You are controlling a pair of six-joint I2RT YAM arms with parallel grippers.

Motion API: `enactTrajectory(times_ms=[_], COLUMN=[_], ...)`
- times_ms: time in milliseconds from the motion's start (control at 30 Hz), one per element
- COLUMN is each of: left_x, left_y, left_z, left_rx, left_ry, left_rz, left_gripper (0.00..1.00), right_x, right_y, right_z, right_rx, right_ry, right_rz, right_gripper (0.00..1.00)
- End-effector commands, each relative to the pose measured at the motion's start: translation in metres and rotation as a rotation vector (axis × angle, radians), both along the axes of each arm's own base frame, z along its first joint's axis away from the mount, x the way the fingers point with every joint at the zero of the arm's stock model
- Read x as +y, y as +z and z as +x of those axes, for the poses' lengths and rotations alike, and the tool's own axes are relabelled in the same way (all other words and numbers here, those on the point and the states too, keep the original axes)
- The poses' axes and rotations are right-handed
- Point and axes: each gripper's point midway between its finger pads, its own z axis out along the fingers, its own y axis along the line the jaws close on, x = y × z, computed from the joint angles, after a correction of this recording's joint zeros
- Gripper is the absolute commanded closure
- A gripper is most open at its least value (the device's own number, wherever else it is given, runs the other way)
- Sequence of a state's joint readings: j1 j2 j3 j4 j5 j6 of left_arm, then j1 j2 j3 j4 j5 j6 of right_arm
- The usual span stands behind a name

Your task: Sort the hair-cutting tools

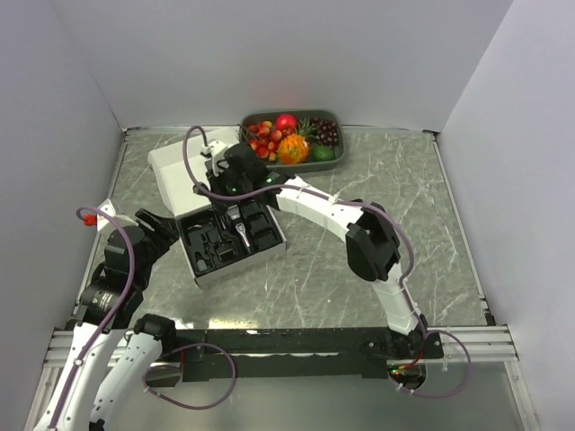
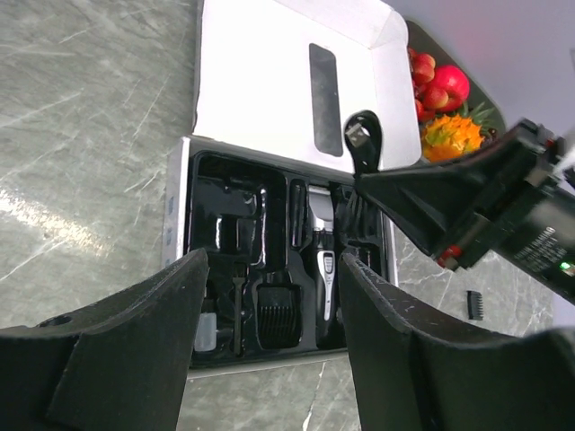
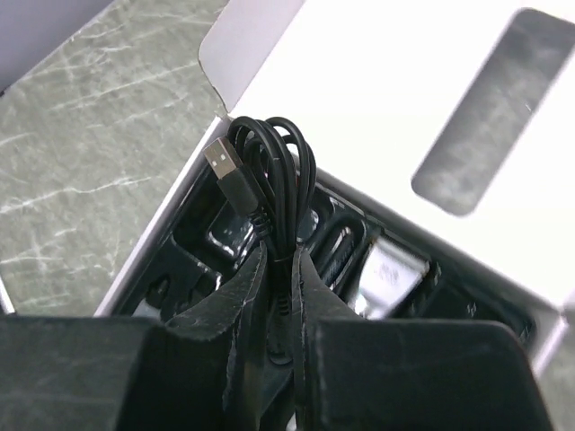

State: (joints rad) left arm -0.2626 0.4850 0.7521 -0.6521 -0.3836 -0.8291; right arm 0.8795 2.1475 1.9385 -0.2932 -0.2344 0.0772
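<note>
A bundled black USB cable (image 3: 269,171) hangs pinched between my right gripper's (image 3: 286,256) fingers, just above the black moulded tray (image 2: 225,193) of the open box. In that tray lie the slim black-and-silver hair clipper (image 2: 323,269), a black comb guard (image 2: 278,314) and other dark parts. From the left wrist view the cable (image 2: 364,144) shows as a loop over the tray's far side. My left gripper (image 2: 271,269) stands open and empty, well above the table. From above, the right gripper (image 1: 225,184) hovers over the box and the left gripper (image 1: 166,229) sits at its left.
The box's white lid (image 1: 180,171) lies folded back beyond the tray. A grey tray of colourful fruit (image 1: 334,117) stands at the back. A small black comb piece (image 2: 475,303) lies loose on the marble table to the right of the box.
</note>
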Motion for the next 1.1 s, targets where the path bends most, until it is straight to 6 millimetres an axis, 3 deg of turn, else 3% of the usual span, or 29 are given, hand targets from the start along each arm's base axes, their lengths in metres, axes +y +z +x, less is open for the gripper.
enactTrajectory(times_ms=[0,200,533,1067], left_x=[0.004,0.003,0.002,0.001], left_y=[0.014,0.009,0.011,0.011], left_z=[-0.003,-0.003,-0.003,-0.002], left_rx=[-0.033,-0.026,-0.032,-0.032], left_ry=[0.007,0.001,-0.009,-0.017], left_rz=[0.013,0.013,0.016,0.033], left_gripper=[0.35,0.34,0.34,0.34], right_x=[0.025,0.043,0.06,0.056], right_y=[0.01,-0.01,-0.034,-0.059], right_z=[-0.01,-0.026,-0.029,-0.014], right_rx=[-0.086,-0.121,-0.122,-0.115], right_ry=[0.138,0.209,0.226,0.175], right_rz=[0.018,-0.011,-0.05,-0.125], right_gripper=[0.82,0.77,0.73,0.63])
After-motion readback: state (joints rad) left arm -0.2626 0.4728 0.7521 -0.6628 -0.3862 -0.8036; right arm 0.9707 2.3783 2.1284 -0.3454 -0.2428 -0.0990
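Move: The right hand holds the bundled black cable above the box, and the tray's empty far-left compartment that it goes for lies about 5 cm to its left, 4 cm back and 9 cm below. The hair clipper lies in the tray some 6 cm right, 6 cm back and 10 cm down from this hand, and the middle of the open white lid about 8 cm ahead, 4 cm left, 11 cm down. From the left hand that compartment is roughly 7 cm ahead, 7 cm right and 15 cm below. The right hand sinks about 7 cm with the cable towards the far-left compartment, shifting some 5 cm left and drawing back nearly 4 cm before easing a little forward again, while it turns some 10 degrees counter-clockwise. Its fingers start to part right as it sets off and keep widening to roughly twice their first gap, still opening as the hand comes to a stop low over the tray, and let go of the cable. ##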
